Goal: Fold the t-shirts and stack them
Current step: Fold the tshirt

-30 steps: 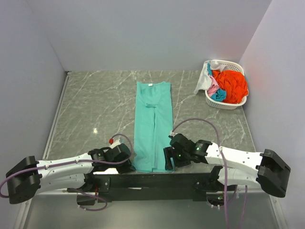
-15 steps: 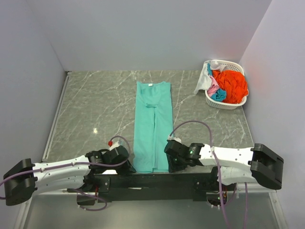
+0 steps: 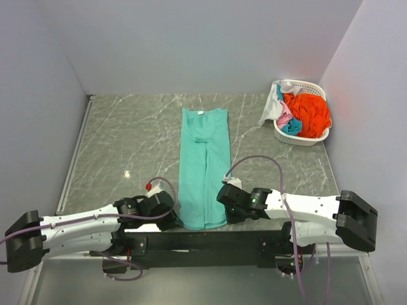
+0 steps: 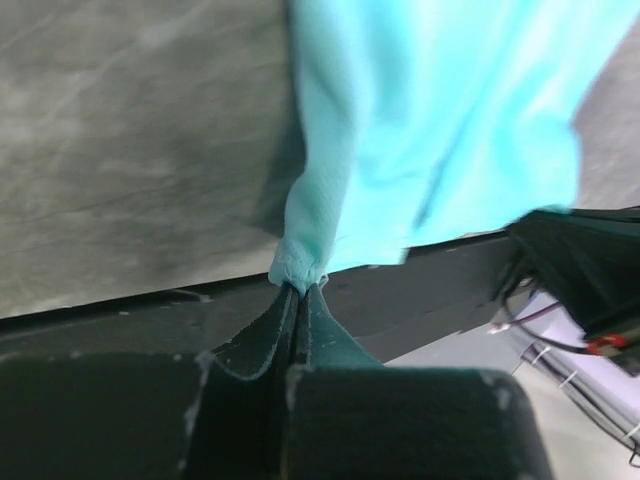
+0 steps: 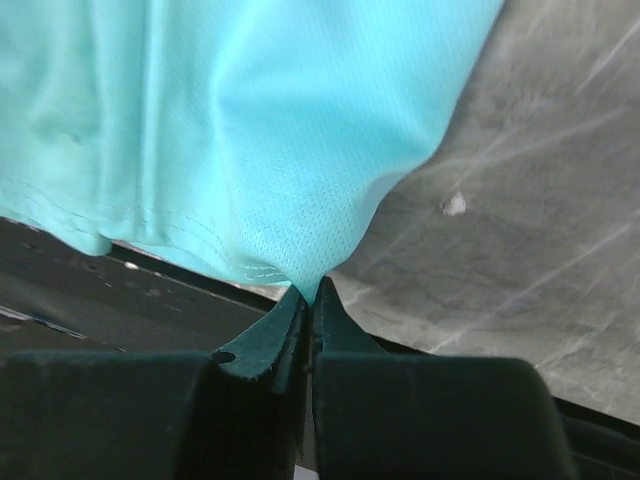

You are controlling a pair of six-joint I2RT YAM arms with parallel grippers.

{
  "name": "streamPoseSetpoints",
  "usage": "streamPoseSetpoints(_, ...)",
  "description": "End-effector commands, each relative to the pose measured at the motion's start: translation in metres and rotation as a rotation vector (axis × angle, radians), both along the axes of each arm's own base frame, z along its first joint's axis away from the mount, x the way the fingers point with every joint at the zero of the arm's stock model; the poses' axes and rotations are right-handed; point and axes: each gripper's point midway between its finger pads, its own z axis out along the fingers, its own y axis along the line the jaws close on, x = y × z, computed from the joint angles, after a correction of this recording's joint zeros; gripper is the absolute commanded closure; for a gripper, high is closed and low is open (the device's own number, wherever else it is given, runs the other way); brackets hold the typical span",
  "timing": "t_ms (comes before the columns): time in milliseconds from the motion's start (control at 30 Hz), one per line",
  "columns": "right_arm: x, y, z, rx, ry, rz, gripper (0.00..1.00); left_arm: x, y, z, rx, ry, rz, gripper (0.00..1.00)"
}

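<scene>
A teal-green t-shirt (image 3: pixel 204 164), folded into a long narrow strip, lies down the middle of the table, collar at the far end. My left gripper (image 3: pixel 176 218) is shut on its near left hem corner (image 4: pixel 298 266). My right gripper (image 3: pixel 226 213) is shut on its near right hem corner (image 5: pixel 300 262). Both corners are lifted slightly off the table near the front edge. Orange-red, pink, white and blue t-shirts (image 3: pixel 304 112) are heaped in the basket.
A white latticed basket (image 3: pixel 299 138) stands at the back right by the wall. The black base rail (image 3: pixel 203 241) runs along the near edge under the shirt's hem. Grey walls enclose the marble table (image 3: pixel 127 140) on three sides.
Both grippers closed in on the shirt's near hem corners and shut on them. The hem has lifted and drawn a little away from the front edge.
</scene>
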Motion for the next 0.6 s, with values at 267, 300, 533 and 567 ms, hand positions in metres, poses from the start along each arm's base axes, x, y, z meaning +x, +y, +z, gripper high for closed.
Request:
streamPoseSetpoints(267, 0.063, 0.02, 0.052, 0.005, -0.262, -0.019, 1.0, 0.065, -0.011, 0.054, 0.09, -0.248, 0.076, 0.99)
streamPoseSetpoints(300, 0.067, 0.02, 0.054, 0.007, -0.269, -0.008, 1.0, 0.07, -0.011, 0.057, 0.091, -0.258, 0.081, 0.99)
streamPoseSetpoints(533, 0.099, 0.027, 0.075, 0.085, -0.301, -0.049, 1.0, 0.122, -0.022, 0.091, 0.014, -0.379, 0.118, 0.99)
streamPoseSetpoints(567, 0.106, 0.025, 0.078, 0.093, -0.303, -0.069, 1.0, 0.127, -0.023, 0.092, 0.01, -0.389, 0.116, 0.99)
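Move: Both hands already hold the hem corners of the narrow folded t-shirt, low over the table near its front edge. The collar end lies about 44 cm ahead of the left hand and 8 cm to its right, some 3 cm lower; from the right hand it is roughly 43 cm ahead, 8 cm to its left and 2 cm lower. Beyond it, the laundry basket stands about 42 cm ahead of the right hand and 33 cm to its right. Forward and upward together, both hands carry the pinched hem corners from the table's front edge over the shirt towards the collar end, the left going about 10 cm out and 6 cm up, the right slightly less. They gather speed at the start; both wrists swing their downward fingertips forward some 15 degrees, and the fingers stay shut on the cloth. ##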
